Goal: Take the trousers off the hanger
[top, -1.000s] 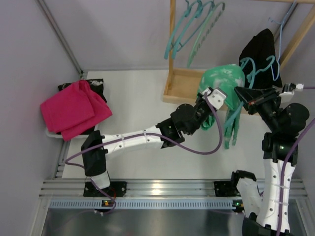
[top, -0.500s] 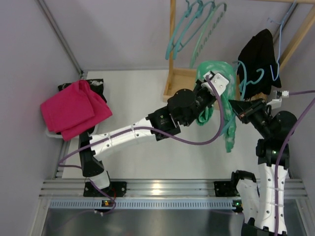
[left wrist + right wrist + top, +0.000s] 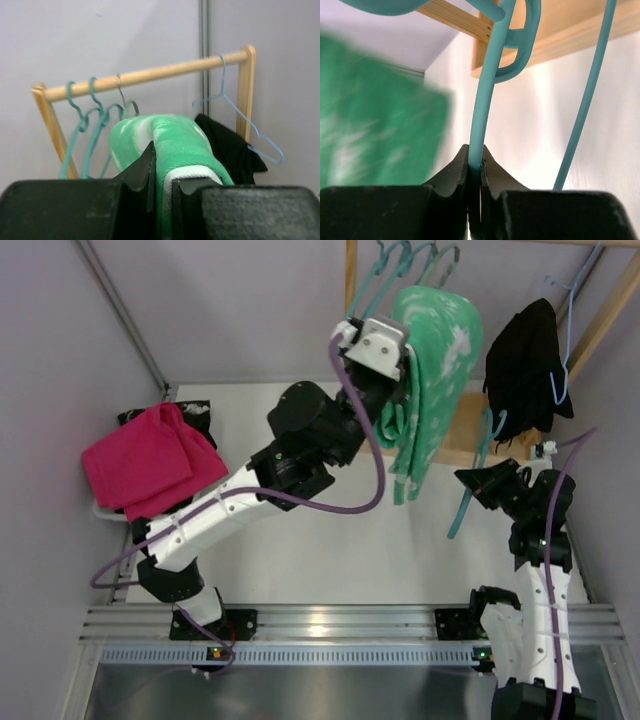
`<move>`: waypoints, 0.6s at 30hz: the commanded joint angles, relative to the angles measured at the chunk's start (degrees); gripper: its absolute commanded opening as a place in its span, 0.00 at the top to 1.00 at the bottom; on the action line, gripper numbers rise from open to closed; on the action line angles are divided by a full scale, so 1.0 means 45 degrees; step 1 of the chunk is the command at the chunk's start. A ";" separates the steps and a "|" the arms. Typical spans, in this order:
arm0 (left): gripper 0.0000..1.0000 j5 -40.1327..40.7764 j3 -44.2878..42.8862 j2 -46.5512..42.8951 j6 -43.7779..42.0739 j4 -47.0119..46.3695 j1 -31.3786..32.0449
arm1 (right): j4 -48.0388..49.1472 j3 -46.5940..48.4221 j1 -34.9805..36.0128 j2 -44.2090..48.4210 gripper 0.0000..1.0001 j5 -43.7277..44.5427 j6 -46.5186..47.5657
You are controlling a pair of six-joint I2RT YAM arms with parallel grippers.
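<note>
High over the table, my left gripper (image 3: 403, 358) is shut on a fold of the mint-green trousers (image 3: 437, 360). They hang down from it in a long drape. In the left wrist view the trousers (image 3: 175, 142) bulge up between the closed fingers of that gripper (image 3: 164, 185). My right gripper (image 3: 474, 480) is shut on the slim teal hanger (image 3: 458, 515), low at the right. The hanger looks bare and apart from the cloth. The right wrist view shows the hanger's rod (image 3: 487, 100) pinched in the right gripper (image 3: 475, 162), with the trousers (image 3: 375, 115) blurred at the left.
A wooden rack (image 3: 350, 310) at the back carries spare teal hangers (image 3: 400, 265), a black garment (image 3: 525, 360) and a pale-blue wire hanger (image 3: 565, 330). A magenta cloth (image 3: 150, 460) lies at the left. Grey walls close in behind and at the left.
My left arm has swung up and back with the trousers, drawing them off the hanger. The right gripper has kept its hold on the hanger and sunk well down.
</note>
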State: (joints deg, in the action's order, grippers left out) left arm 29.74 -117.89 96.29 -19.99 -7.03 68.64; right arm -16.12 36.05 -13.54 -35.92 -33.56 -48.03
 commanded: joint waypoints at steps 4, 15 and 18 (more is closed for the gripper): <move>1.00 0.0501 -0.1537 -0.2179 -0.0227 -0.3302 -0.0992 | -0.0051 0.0250 0.0001 -0.0025 1.00 0.0466 0.1396; 1.00 0.0716 -0.0388 -0.4907 0.1863 -0.1720 -0.6440 | -0.0071 0.0523 0.0021 -0.0278 1.00 0.0447 0.1962; 1.00 0.0619 0.0761 -0.6118 0.1728 -0.1797 -0.8430 | 0.0027 0.0582 0.0021 -0.0512 1.00 0.0388 0.1943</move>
State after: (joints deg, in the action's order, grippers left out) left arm 33.80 -116.79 75.92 -14.41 -8.58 36.51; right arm -18.94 35.68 -13.54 -37.58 -31.77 -40.91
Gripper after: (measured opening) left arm 0.137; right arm 0.069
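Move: Your left gripper holds the green trousers high. The basket with the pink cloth lies about 54 cm to its left, some 12 cm farther out and 52 cm below. The row of empty hangers is about 28 cm ahead and 4 cm to the right, roughly level with it; the black garment hangs some 22 cm ahead, 29 cm right and 20 cm lower. From the right gripper the basket is about 74 cm left, 12 cm out and 18 cm down. Swing the left gripper quickly to the left, about 32 cm, across the front of the rack towards the basket side, climbing some 12 cm mostly early on and levelling off. Keep the trousers pinched, turn the hand about 30 degrees counter-clockwise and let its left side dip. Keep the right fingers shut on the bare green hanger, easing it a couple of centimetres down. ##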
